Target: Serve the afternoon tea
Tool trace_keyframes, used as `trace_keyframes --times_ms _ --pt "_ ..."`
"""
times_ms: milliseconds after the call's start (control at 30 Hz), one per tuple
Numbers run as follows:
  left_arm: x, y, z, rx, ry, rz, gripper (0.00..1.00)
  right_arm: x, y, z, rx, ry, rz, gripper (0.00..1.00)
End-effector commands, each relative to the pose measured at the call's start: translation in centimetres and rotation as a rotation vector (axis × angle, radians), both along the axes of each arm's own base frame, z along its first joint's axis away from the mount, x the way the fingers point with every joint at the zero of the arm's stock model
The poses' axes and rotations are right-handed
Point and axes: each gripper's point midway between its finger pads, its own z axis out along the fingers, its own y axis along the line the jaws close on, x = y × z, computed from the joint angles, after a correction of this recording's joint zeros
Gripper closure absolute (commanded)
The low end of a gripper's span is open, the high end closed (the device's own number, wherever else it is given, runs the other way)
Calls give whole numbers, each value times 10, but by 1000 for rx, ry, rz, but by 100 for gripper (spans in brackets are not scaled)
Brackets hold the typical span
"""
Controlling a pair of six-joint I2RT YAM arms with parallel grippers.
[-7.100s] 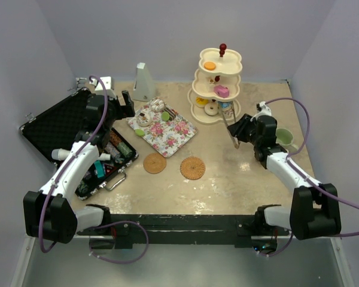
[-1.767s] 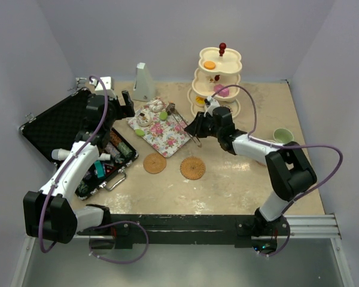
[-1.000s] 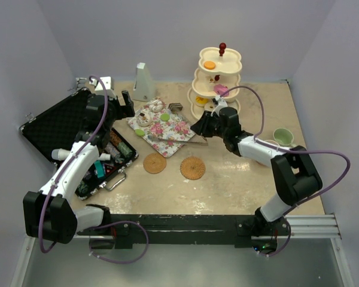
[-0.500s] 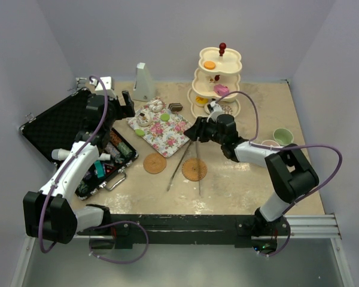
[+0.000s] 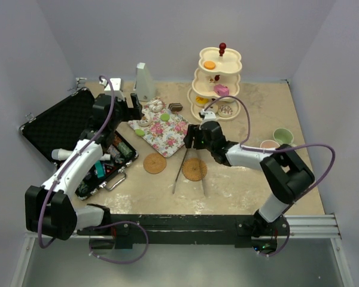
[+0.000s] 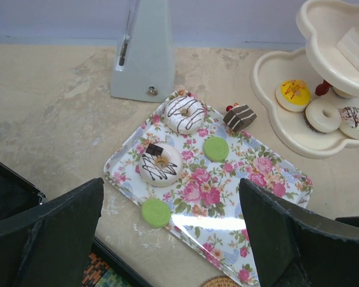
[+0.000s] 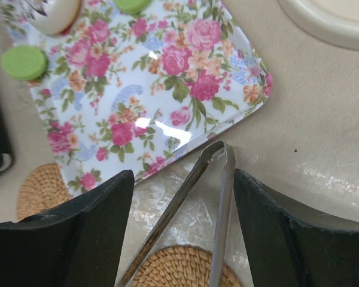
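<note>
The cream three-tier stand (image 5: 220, 78) with small cakes is at the back. A floral tray (image 5: 160, 130) carries donuts (image 6: 183, 113) and green discs (image 6: 216, 149); a chocolate cake (image 6: 239, 117) sits just beside it. Metal tongs (image 5: 187, 170) lie on the table, their arms across a woven coaster (image 5: 194, 169). My right gripper (image 5: 190, 137) is open, its fingers on either side of the tongs' (image 7: 218, 179) hinge end without pinching it. My left gripper (image 5: 131, 107) hangs open and empty above the tray's (image 6: 227, 197) left part. A second coaster (image 5: 155, 163) lies left. Green mug (image 5: 282, 136) and pink mug (image 5: 268, 145) stand right.
An open black case (image 5: 78, 137) of tools fills the left side. A grey pyramid-shaped object (image 5: 145, 82) stands behind the tray. The stand's bottom tier (image 6: 287, 119) reaches close to the tray's far right corner. Purple walls close in the table on three sides.
My right gripper has opened and moved left; the tongs swung down out of its grip and now lie across the coaster. The left gripper shifted slightly toward the tray.
</note>
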Motion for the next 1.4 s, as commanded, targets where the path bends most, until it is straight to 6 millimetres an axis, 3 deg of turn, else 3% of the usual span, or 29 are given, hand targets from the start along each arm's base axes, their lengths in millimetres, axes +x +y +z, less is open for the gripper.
trace_keyframes --times_ms 0,233,600,700,833,967,1133,1267,1367 --pt "5 -12 19 6 -41 -43 0 19 7 -7 -65 -4 -75 27" --pt "5 -13 19 9 -40 -42 0 28 4 -19 -167 7 -157 27" --pt "6 -13 20 7 -39 -44 0 8 7 -48 -237 68 -181 31" --pt "6 -13 22 6 -45 -42 0 10 8 -44 -230 58 -187 38" --pt "5 -12 26 5 -54 -39 0 12 4 -34 -241 44 -205 55" --pt "3 -12 31 3 -65 -42 0 11 13 -7 -190 29 -169 68" --pt "-2 -14 42 -8 -91 -60 0 8 21 51 -92 -33 -134 73" --pt "-4 -16 46 -11 -100 -72 0 8 18 79 -74 -73 -132 78" --pt "-9 -34 53 -31 -129 -182 0 7 20 113 -9 -132 -121 85"
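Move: The tongs' bend lies roughly 5 cm below the open right hand, about 2 cm ahead and 1 cm left, its legs running back over the right coaster, which is some 9 cm back and 2 cm right. The floral tray's middle is about 7 cm ahead and 11 cm left, the left coaster 7 cm back and 14 cm left, all on the table. From the left hand the bend is some 25 cm right, 4 cm back and 20 cm down. Lower the open right gripper about 5 cm over the bend end of the tongs, easing it slightly left while rolling its left side down and turning it a little clockwise. Close the fingers from both sides onto the legs just behind the bend, then raise the tongs about 10 cm with the grip kept. ##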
